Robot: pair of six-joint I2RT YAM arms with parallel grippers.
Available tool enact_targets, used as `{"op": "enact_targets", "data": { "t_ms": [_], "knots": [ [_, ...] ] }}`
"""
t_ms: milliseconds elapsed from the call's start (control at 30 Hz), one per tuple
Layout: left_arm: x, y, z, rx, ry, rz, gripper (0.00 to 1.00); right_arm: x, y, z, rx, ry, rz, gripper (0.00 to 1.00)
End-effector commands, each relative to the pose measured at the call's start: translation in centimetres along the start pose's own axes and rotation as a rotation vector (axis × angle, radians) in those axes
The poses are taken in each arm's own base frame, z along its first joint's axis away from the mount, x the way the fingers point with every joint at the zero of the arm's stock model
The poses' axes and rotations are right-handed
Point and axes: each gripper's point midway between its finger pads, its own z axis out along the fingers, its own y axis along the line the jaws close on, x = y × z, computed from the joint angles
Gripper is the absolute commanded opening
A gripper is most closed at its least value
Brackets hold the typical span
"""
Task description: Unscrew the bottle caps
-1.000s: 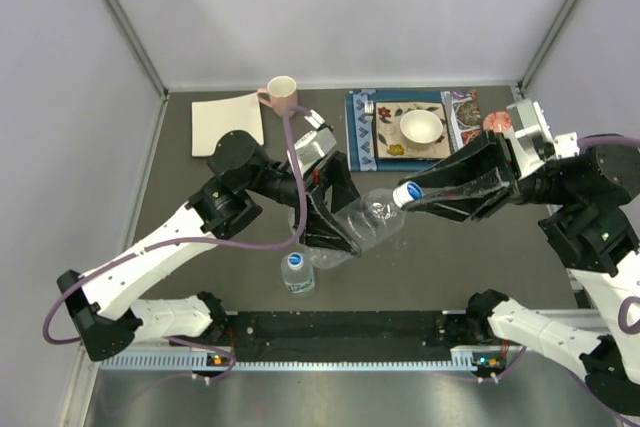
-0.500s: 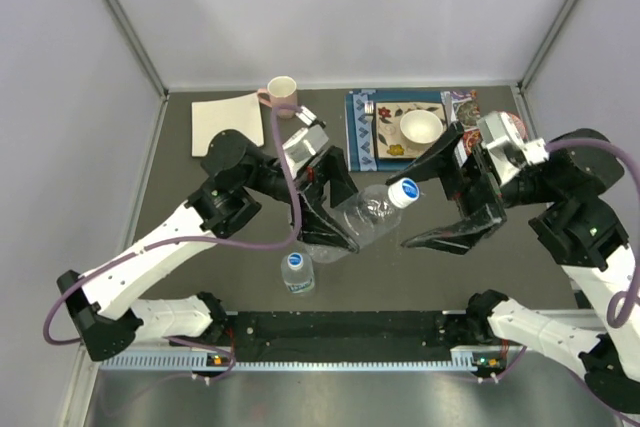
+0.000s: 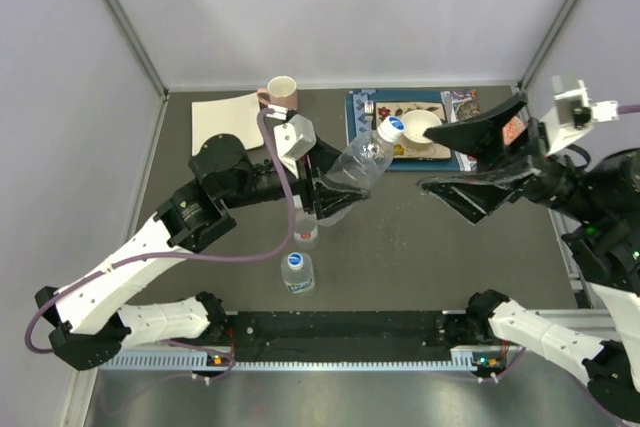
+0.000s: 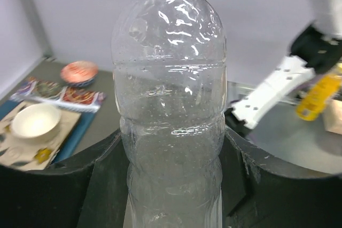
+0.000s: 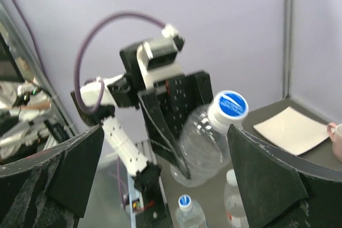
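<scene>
A clear ribbed bottle [image 3: 358,169] hangs tilted over the table's middle, my left gripper [image 3: 328,197] shut on its lower body. Its blue and white cap [image 3: 392,128] sits on the neck and points toward my right gripper [image 3: 433,159], which stands open a short way off, touching nothing. In the left wrist view the bottle [image 4: 171,116] fills the gap between the black fingers [image 4: 104,185], with the cap cut off at the top. In the right wrist view the cap [image 5: 231,106] lies between my wide-open jaws. Two more bottles stand below: one blue-capped [image 3: 297,272], one whitish-capped [image 3: 305,235].
A pink mug [image 3: 281,92] and a white napkin [image 3: 228,124] lie at the back left. A patterned placemat [image 3: 362,137] with a white bowl [image 3: 420,127] lies at the back right, a small red dish [image 4: 78,72] beside it. Grey walls close in three sides.
My right gripper has opened off the cap and drawn back to the right. The left arm has carried the bottle toward the back, uncovering a whitish-capped bottle.
</scene>
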Motion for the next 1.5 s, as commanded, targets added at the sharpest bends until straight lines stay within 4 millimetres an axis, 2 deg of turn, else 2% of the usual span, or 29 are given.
{"op": "enact_targets", "data": {
  "t_ms": [0, 67, 100, 133, 167, 200, 233, 267, 300, 333, 367, 433, 467, 600, 800, 1033, 1200, 1467],
  "knots": [
    [0.0, 4.7, -0.4, -0.315, 0.010, 0.121, 0.48, -4.2, -0.8, -0.7, 0.120, -0.186, 0.042, 0.99],
    [0.4, 4.8, -0.1, -0.377, 0.023, 0.165, 0.47, -3.6, -2.7, -0.6, 0.207, -0.181, 0.093, 0.99],
    [0.4, 6.6, -0.8, -0.510, 0.029, 0.182, 0.47, -3.8, -3.9, -0.7, 0.271, -0.197, 0.109, 0.99],
    [0.5, 7.4, -1.1, -0.589, 0.034, 0.198, 0.47, -3.1, -5.0, -0.3, 0.308, -0.180, 0.138, 0.99],
    [0.7, 6.9, -0.8, -0.620, 0.048, 0.234, 0.47, -2.2, -5.9, -0.2, 0.347, -0.157, 0.166, 0.99],
    [1.3, 7.3, -0.6, -0.664, 0.074, 0.262, 0.47, -1.8, -7.0, -0.1, 0.393, -0.155, 0.184, 0.99],
    [1.4, 8.3, -1.6, -0.775, 0.084, 0.285, 0.47, -1.3, -7.6, -0.2, 0.426, -0.143, 0.207, 0.99],
    [1.2, 7.7, -1.2, -0.784, 0.077, 0.321, 0.47, -0.7, -8.4, 0.1, 0.454, -0.129, 0.221, 0.99],
    [1.9, 7.9, -0.9, -0.815, 0.096, 0.340, 0.47, -0.2, -9.2, -0.1, 0.493, -0.124, 0.233, 0.99],
    [1.9, 8.3, -1.4, -0.880, 0.099, 0.353, 0.47, -0.1, -9.5, -0.1, 0.508, -0.128, 0.248, 0.99],
    [1.5, 8.0, -1.3, -0.891, 0.084, 0.367, 0.47, 0.3, -9.9, 0.0, 0.523, -0.121, 0.257, 0.99],
    [2.4, 8.1, -1.0, -0.915, 0.115, 0.391, 0.47, 0.7, -10.6, 0.1, 0.548, -0.112, 0.272, 0.99],
    [1.9, 8.0, -0.9, -0.930, 0.093, 0.392, 0.47, 0.9, -10.8, 0.2, 0.557, -0.104, 0.277, 0.99],
    [2.3, 7.8, -0.4, -0.919, 0.093, 0.394, 0.47, 2.2, -12.1, 0.5, 0.601, -0.067, 0.291, 0.96],
    [2.7, 7.7, 0.0, -0.908, 0.096, 0.389, 0.46, 3.6, -12.8, 0.8, 0.614, -0.032, 0.298, 0.85],
    [3.2, 7.5, 0.4, -0.897, 0.110, 0.392, 0.47, 2.6, -12.8, 1.6, 0.583, -0.053, 0.279, 0.81],
    [3.2, 7.5, 0.5, -0.892, 0.112, 0.393, 0.47, 2.8, -13.2, 2.8, 0.573, -0.037, 0.283, 0.79],
    [3.6, 7.6, 0.5, -0.894, 0.124, 0.398, 0.47, 2.5, -13.5, 3.6, 0.559, -0.049, 0.268, 0.68]
  ]
}}
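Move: Off the right gripper's open fingertips, the blue-and-white cap of the held bottle lies about 5 cm ahead and 5 cm to the left, nearly level; the bottle body is some 4 cm ahead, 10 cm left and 9 cm lower. On the table roughly 40 cm below stand the white-capped bottle, 10 cm ahead and 14 cm left, and the blue-capped bottle, 2 cm back and 15 cm left. From the left hand the cap is 6 cm right, 2 cm ahead, 11 cm up. Swinging the held bottle forward about 7 cm and down 5, the left hand keeps its grip and turns some 50 degrees counter-clockwise. The right hand first lifts slightly, then sweeps forward about 14 cm and down past its starting height towards the cap, turning clockwise and rolling, and brings its wide-open fingers round the cap, closing them partway; the finger nearer the base comes right up to the cap's side, the other stays clear. ##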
